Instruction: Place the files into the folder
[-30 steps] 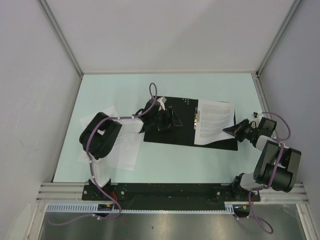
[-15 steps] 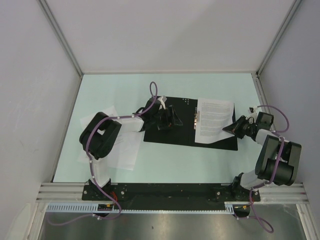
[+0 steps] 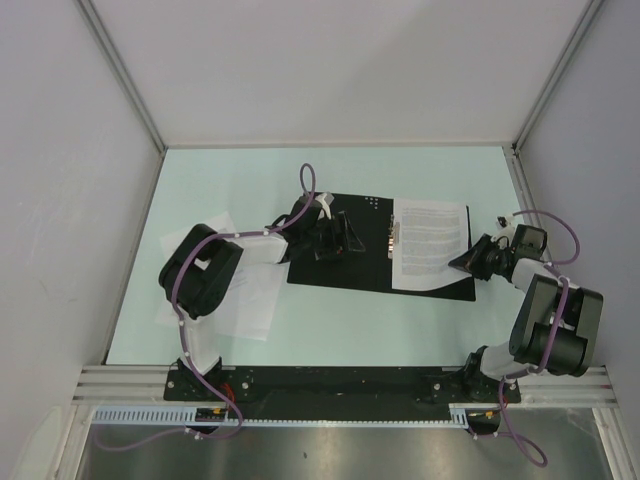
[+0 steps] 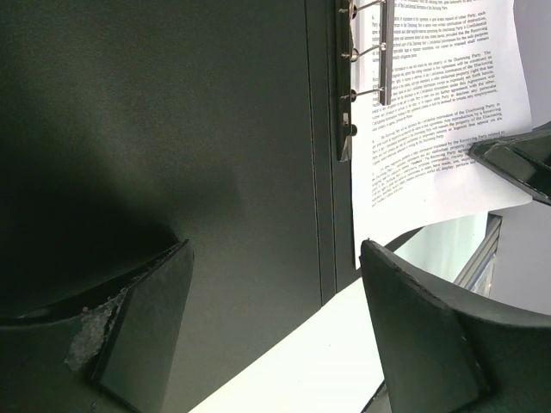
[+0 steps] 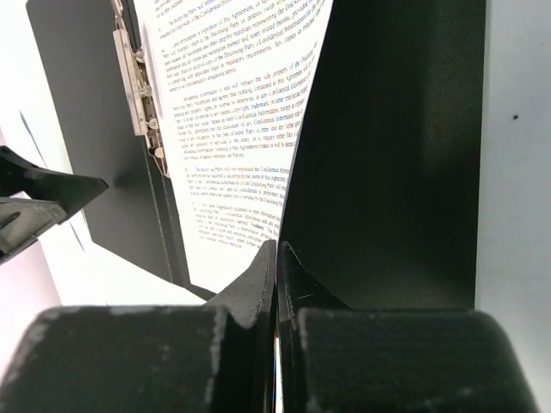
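Note:
The folder [image 3: 340, 275] lies open on the table, black inside up, with its metal spine clip [image 4: 366, 60] at the middle. One of the files, a printed sheet [image 3: 430, 245], lies on the folder's right half with its left edge by the clip. My right gripper [image 3: 462, 262] is shut on this sheet's right edge [image 5: 232, 129], and the paper runs in between the closed fingers [image 5: 258, 275]. My left gripper [image 3: 335, 240] hovers open over the folder's left half [image 4: 215, 129], holding nothing. More white files [image 3: 250, 300] lie on the table to the left, under the left arm.
Grey walls enclose the pale green table on the left, back and right. The right arm's purple cable [image 3: 560, 245] loops near the right wall. The folder's near edge [image 3: 380, 292] lies close to mid-table.
The right gripper has shifted slightly back with the printed sheet, which now lies squarer to the folder's spine. The left arm has held still.

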### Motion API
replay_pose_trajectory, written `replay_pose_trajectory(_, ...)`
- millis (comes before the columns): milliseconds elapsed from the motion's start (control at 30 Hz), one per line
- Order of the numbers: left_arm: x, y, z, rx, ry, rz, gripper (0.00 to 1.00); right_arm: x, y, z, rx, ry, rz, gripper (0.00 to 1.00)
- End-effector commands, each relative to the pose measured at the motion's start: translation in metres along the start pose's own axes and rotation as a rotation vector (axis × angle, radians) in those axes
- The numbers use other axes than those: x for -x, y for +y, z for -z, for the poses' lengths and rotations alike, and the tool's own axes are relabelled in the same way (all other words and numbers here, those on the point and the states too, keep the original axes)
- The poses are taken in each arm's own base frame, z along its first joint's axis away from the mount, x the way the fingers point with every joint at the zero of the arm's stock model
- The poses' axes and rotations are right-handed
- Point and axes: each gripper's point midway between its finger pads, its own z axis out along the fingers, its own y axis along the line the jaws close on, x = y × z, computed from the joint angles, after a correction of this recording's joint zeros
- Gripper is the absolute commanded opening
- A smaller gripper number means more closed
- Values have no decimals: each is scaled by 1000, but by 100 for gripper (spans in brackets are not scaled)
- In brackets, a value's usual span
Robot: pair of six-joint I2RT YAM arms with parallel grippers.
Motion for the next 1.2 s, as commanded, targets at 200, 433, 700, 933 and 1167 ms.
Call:
replay_pose_trajectory(200,14,-19,5,-33,-41,-51,84,10,7,1,2,-16,95,0)
replay_pose_trajectory(433,15,-22,7,-38,-44,-54,84,4,9,-3,-2,7,90,0)
replay_pose_trajectory(700,14,-25,7,-42,-45,-56,84,7,9,-1,-18,-7,90,15)
replay_pose_trajectory(933,19,-30,12,-45,-55,-67,85,17,6,3,-66,-52,98,41)
replay_pose_trajectory(1167,30,-46,40,-35,-81,-111,87,45,-11,25,-308,-165,122,65)
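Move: The right hand already pinches the file sheet by its right edge, close to the near corner. The sheet's middle lies about 7 cm ahead of this hand and 6 cm to its left; the right cover's middle is roughly 5 cm ahead, 6 cm left and 2 cm lower. The ring clip stands some 17 cm to the left and 8 cm ahead. From the open left hand the sheet's middle is about 22 cm to the right, level ahead. Leftward first, barely 1 cm, the right hand eases the pinched edge towards the ring clip, sinking about half a centimetre. It then opens its fingers to more than half and lets go of the sheet, shifting back some 2 cm to the right, away from the clip, as its left side tips slightly down. ##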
